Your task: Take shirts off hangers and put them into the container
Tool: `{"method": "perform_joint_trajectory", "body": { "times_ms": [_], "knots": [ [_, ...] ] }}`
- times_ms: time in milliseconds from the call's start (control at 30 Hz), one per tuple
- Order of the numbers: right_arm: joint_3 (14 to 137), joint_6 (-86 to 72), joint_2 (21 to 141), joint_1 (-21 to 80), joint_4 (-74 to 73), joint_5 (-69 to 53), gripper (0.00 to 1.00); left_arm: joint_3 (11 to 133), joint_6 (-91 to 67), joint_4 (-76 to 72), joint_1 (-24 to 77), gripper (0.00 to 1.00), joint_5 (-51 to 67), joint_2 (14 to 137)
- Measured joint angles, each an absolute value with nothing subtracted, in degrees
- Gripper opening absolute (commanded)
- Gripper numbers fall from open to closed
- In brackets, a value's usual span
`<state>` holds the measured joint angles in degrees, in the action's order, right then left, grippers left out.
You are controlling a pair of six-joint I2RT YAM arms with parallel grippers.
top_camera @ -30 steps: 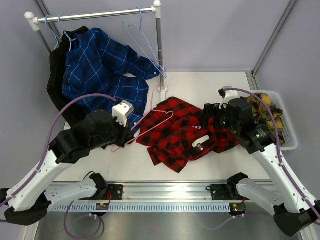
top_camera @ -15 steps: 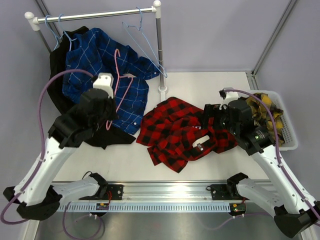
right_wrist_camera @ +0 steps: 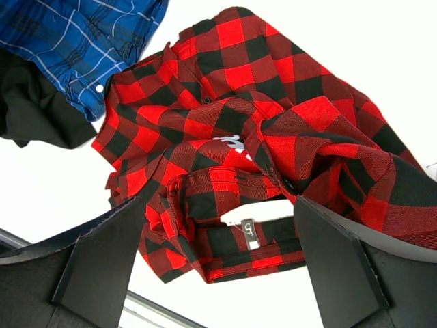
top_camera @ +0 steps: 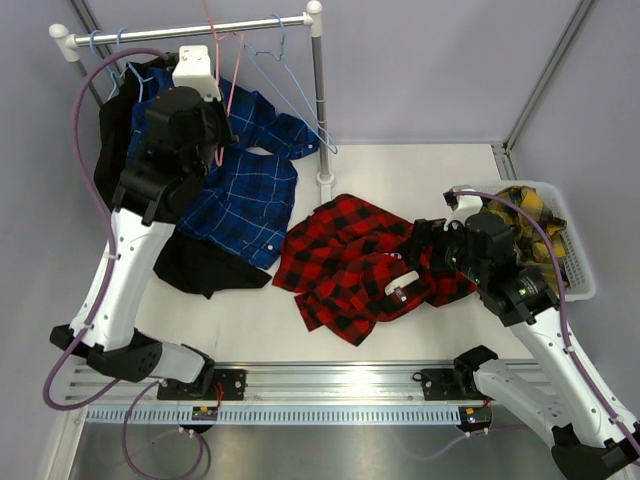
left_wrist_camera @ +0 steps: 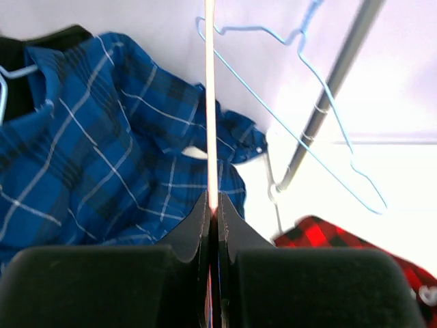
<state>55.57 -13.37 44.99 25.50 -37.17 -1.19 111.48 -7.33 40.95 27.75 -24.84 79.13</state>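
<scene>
My left gripper [top_camera: 218, 130] is raised close under the rail and is shut on a thin pink hanger [top_camera: 232, 85]; in the left wrist view the pink hanger [left_wrist_camera: 210, 102] runs straight up out of my shut left gripper [left_wrist_camera: 213, 208]. A blue checked shirt [top_camera: 235, 185] and a black shirt [top_camera: 200, 265] hang and sag below it. The red-and-black plaid shirt [top_camera: 350, 265] lies crumpled on the table with no hanger in it. My right gripper [top_camera: 425, 250] hovers open over the red shirt [right_wrist_camera: 232, 137], its collar below the fingers of the right gripper [right_wrist_camera: 218, 232]. A yellow plaid shirt [top_camera: 525, 215] lies in the white container [top_camera: 580, 275].
The silver rail [top_camera: 190, 32] with its upright post [top_camera: 319, 100] stands at the back left. Light blue hangers [top_camera: 290, 90] hang from it, one empty beside the post [left_wrist_camera: 328, 102]. The container sits at the table's right edge.
My left arm has swung up and back from over the table to the rail, carrying the pink hanger with it. The right gripper has shifted slightly and stayed open.
</scene>
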Motion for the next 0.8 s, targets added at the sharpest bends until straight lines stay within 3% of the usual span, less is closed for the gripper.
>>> {"method": "perform_joint_trajectory", "body": {
  "times_ms": [467,633,800],
  "knots": [
    [54.7,-13.4,44.9,25.5,-37.1,-1.9,0.99,111.6,-3.3,39.9,24.1,0.00,-25.2,87.2],
    [54.5,-13.5,44.9,25.5,-37.1,-1.5,0.99,107.9,-4.0,39.4,22.9,0.15,-25.1,87.4],
    [54.1,-13.9,45.6,25.5,-37.2,1.7,0.99,105.2,-5.3,39.4,22.8,0.45,-24.0,87.6]
  ]
}}
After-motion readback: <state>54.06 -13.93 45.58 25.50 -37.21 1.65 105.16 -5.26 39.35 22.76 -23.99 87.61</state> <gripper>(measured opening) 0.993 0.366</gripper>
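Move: The left hand still grips the pink hanger low down; its hanging place on the rail is about 20 cm ahead, level sideways, and some 12 cm up. The blue hanger's rail point is some 13 cm to the right of that place. The blue shirt hangs about 12 cm ahead of the left hand, 4 cm left and 15 cm lower. From the open right hand, the hanging place lies about 33 cm ahead, 48 cm left and 34 cm up. Left hand lowers the pink hanger's hook onto the rail, about 9 down and 6 cm forward, then opens partway. ##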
